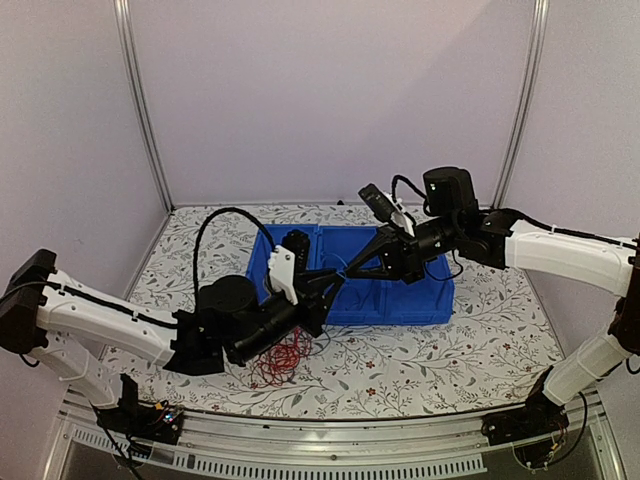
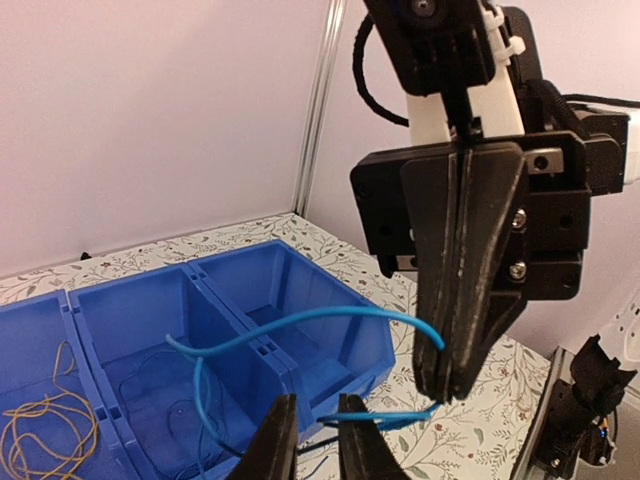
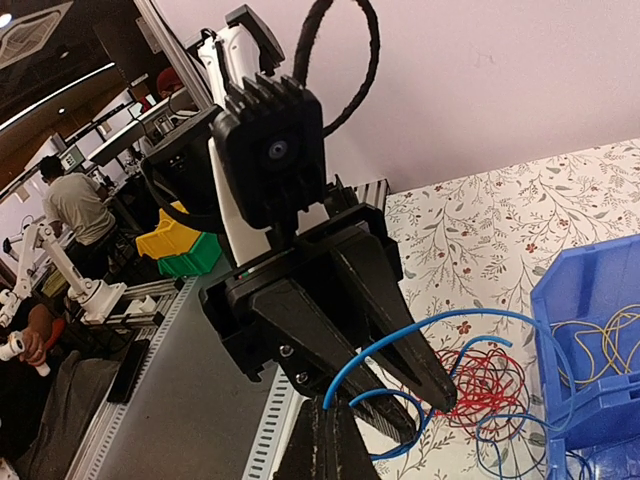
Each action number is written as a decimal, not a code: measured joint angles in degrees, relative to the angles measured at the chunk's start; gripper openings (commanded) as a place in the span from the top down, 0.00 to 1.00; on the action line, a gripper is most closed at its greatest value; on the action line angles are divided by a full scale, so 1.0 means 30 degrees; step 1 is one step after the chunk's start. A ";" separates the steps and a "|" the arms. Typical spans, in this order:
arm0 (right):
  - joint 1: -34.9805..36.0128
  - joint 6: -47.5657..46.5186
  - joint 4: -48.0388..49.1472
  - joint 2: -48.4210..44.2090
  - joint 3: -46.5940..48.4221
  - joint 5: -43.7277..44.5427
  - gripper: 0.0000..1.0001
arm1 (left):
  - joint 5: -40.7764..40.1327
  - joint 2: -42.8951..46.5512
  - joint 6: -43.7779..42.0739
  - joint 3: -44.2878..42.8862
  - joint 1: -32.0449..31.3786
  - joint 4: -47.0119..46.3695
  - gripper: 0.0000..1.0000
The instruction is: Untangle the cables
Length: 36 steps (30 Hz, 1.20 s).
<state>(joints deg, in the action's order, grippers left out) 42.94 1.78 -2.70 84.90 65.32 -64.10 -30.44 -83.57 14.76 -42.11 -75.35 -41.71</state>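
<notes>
A light blue cable [image 2: 300,322] arches in the air over the blue bin [image 2: 120,300]. My right gripper [image 2: 445,388] is shut on one end of it, its fingertips pinched together [image 3: 328,410]. My left gripper [image 2: 315,405] faces it tip to tip, jaws a little apart, and the cable's lower strand runs into that gap. In the right wrist view the cable [image 3: 450,325] loops between the left gripper's [image 3: 425,418] spread fingers. A red cable tangle [image 1: 285,358] lies on the table in front of the bin. Yellow-tan cables [image 2: 45,420] lie in one compartment.
The blue bin [image 1: 400,300] has three compartments and stands mid-table on the floral cloth. More thin blue cables [image 3: 520,435] lie beside the red tangle [image 3: 490,385]. Metal frame posts [image 1: 140,100] stand at the back corners. Yellow and green bins [image 3: 185,245] sit off the table.
</notes>
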 measured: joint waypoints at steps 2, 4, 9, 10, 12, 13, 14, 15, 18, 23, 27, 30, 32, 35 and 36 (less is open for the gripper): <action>0.0000 0.0153 0.0124 0.0000 -0.0102 0.0000 1.00 | -0.0007 -0.0015 0.0000 -0.0022 0.0109 -0.0022 0.76; 0.0000 0.0284 0.0197 0.0000 -0.0138 -0.0007 1.00 | 0.0000 -0.0153 -0.0124 -0.0175 0.0160 -0.0036 0.71; -0.0036 0.0525 0.0386 -0.0015 -0.0146 -0.0095 1.00 | 0.0357 -0.1231 -0.0743 -0.1202 0.0240 0.0153 0.65; -0.0058 0.0561 0.0386 -0.0015 -0.0146 -0.0095 1.00 | 0.0430 -0.1472 -0.0867 -0.1421 0.0248 0.0175 0.65; -0.0095 0.0627 0.0364 -0.0022 -0.0153 -0.0124 1.00 | 0.0452 -0.1902 -0.0976 -0.1843 0.0248 0.0255 0.66; -0.0160 0.0648 0.0357 -0.0029 -0.0153 -0.0160 1.00 | 0.0386 -0.2040 -0.0991 -0.1967 0.0262 0.0262 0.67; -0.0219 0.0670 0.0357 -0.0029 -0.0153 -0.0189 1.00 | 0.0306 -0.2120 -0.0976 -0.2033 0.0284 0.0262 0.68; -0.0255 0.0699 0.0364 -0.0029 -0.0153 -0.0189 1.00 | 0.0168 -0.2164 -0.0889 -0.2069 0.0299 0.0262 0.70; -0.0335 0.0714 0.0372 -0.0036 -0.0153 -0.0219 1.00 | -0.0124 -0.2193 -0.0233 -0.2069 0.0444 0.0291 0.73; -0.0517 0.0729 0.0335 -0.0168 -0.0153 -0.0197 1.00 | 0.0459 -0.2193 0.2302 -0.2069 0.1392 0.0750 0.66; -0.0714 0.0772 0.0299 -0.0175 -0.0153 -0.0138 1.00 | 0.1144 -0.2346 0.3963 -0.2113 0.1938 0.1195 0.58; -0.0721 0.0794 0.0007 -0.0175 -0.0153 0.0036 1.00 | 0.1668 -0.3060 0.4932 -0.2528 0.2084 0.1501 0.57; -0.0787 0.0845 -0.0240 -0.0175 -0.0153 0.0160 1.00 | 0.1945 -0.3461 0.5384 -0.2710 0.2127 0.1559 0.56; -0.0867 0.0933 -0.0488 -0.0168 -0.0153 0.0204 1.00 | 0.2120 -0.3912 0.6054 -0.2863 0.2280 0.1574 0.55; -0.0882 0.0969 -0.0583 -0.0168 -0.0153 0.0219 1.00 | 0.2193 -0.4014 0.6339 -0.2863 0.2353 0.1566 0.54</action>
<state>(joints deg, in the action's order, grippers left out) 40.29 4.69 -4.45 84.40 64.86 -63.44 -23.86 -95.61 33.78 -50.70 -68.29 -37.01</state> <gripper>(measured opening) 0.010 0.441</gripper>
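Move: The blue cable's loop hangs at the tips of both grippers: about 2 cm right of the left hand, level with it, and some 3 cm left and 2 cm ahead of the right hand, which already pinches the cable. From the left hand, the middle bin is about 22 cm ahead, 2 cm right and well below; the red tangle lies 14 cm left, 3 cm back, on the table. Left hand goes some 5 cm forward and down, drifting right, opening its fingers at the right-held blue loop. ##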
